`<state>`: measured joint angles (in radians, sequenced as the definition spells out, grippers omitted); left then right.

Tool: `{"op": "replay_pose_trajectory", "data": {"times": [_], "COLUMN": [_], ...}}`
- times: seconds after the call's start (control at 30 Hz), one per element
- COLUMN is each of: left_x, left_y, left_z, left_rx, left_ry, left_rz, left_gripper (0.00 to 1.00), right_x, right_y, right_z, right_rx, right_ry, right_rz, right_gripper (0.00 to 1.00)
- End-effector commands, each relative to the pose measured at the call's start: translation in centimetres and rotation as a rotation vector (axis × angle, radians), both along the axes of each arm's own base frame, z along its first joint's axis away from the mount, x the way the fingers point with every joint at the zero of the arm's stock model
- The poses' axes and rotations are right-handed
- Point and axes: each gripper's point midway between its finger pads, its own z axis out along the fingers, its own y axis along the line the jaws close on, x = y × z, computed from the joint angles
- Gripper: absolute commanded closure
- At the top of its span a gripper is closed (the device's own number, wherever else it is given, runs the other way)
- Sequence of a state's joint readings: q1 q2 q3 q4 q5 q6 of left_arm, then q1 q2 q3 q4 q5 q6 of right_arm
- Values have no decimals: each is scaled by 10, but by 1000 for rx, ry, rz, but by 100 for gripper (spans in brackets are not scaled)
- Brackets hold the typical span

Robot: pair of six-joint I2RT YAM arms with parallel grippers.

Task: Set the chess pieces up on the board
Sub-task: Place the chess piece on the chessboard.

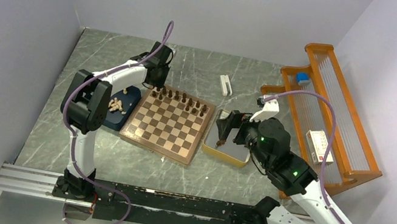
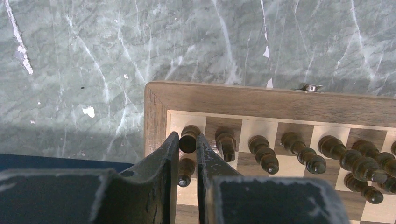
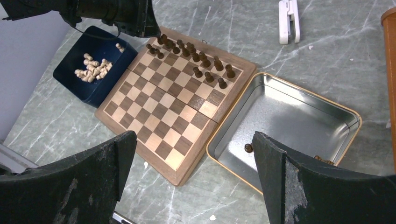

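Observation:
The board (image 1: 163, 132) lies mid-table with dark chess pieces (image 1: 181, 98) along its two far rows. In the left wrist view my left gripper (image 2: 188, 140) is shut on a dark chess piece (image 2: 189, 140) that stands upright on the far-left corner square, with a pawn (image 2: 186, 171) just in front of it between the fingers. More pieces (image 2: 264, 151) line the row to the right. My right gripper (image 3: 194, 140) hangs open and empty above the board's near right corner and the yellow-rimmed tin tray (image 3: 303, 88). A dark piece (image 3: 248, 148) lies in that tray.
A dark blue tray (image 1: 132, 95) with several pale pieces (image 3: 92, 68) sits left of the board. A white clip (image 1: 225, 84) lies behind the board. An orange rack (image 1: 329, 123) stands at the right, holding a small box (image 1: 318, 144).

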<state>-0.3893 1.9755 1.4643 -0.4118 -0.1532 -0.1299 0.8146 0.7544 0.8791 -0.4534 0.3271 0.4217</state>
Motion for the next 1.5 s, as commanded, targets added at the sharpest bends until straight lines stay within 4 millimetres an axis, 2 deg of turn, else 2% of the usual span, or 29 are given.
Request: {"op": "replay_pose_trajectory", "data": {"times": [0.0,0.43,0.6,0.73,1.03,1.13,1.3,1.47], "left_x": [6,8,6,5,13,15,15,-3], "left_y": [1,0,2,2,-14,-21,-19,-26], "left_z": [-4,6,9,11,34,52,99,149], "left_rx": [6,6,18,20,-57,-89,-111,-186], "left_ry": [5,-3,0,1,-45,-69,-155,-200], "left_rz": [-3,-13,-11,-12,-21,-25,-24,-75], "left_gripper": [85,76,76,70,62,60,57,53], "right_x": [1,1,2,0,-4,1,8,11], "right_y": [1,11,16,19,25,24,12,6], "right_z": [5,4,3,1,-15,-22,-35,-41], "right_rx": [16,14,9,6,20,0,-74,-100], "right_ry": [-17,3,7,12,80,120,166,191], "right_rz": [-1,40,58,76,84,48,-35,-82], "right_gripper": [0,0,0,0,0,0,0,0]}}
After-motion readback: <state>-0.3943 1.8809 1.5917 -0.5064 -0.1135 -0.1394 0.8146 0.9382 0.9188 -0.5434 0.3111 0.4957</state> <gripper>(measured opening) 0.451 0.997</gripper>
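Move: The dark piece in my left fingers already stands on the board's far-left corner square, which lies straight below that hand, about 3 cm down. A pawn stands some 3 cm nearer me and 1 cm left, the next back-row piece about 3 cm right and 1 cm nearer. From my right hand, the closest dark piece in the tray is about 25 cm below, roughly 2 cm ahead and 3 cm right. I hold my left hand nearly still over the corner square and open the fingers by about a quarter of their range, letting go of the piece. Then I lift that hand away, about 8 cm up. Meanwhile my right hand, fingers wide open, sinks some 5 cm towards the tray and tips about 10 degrees further down. ##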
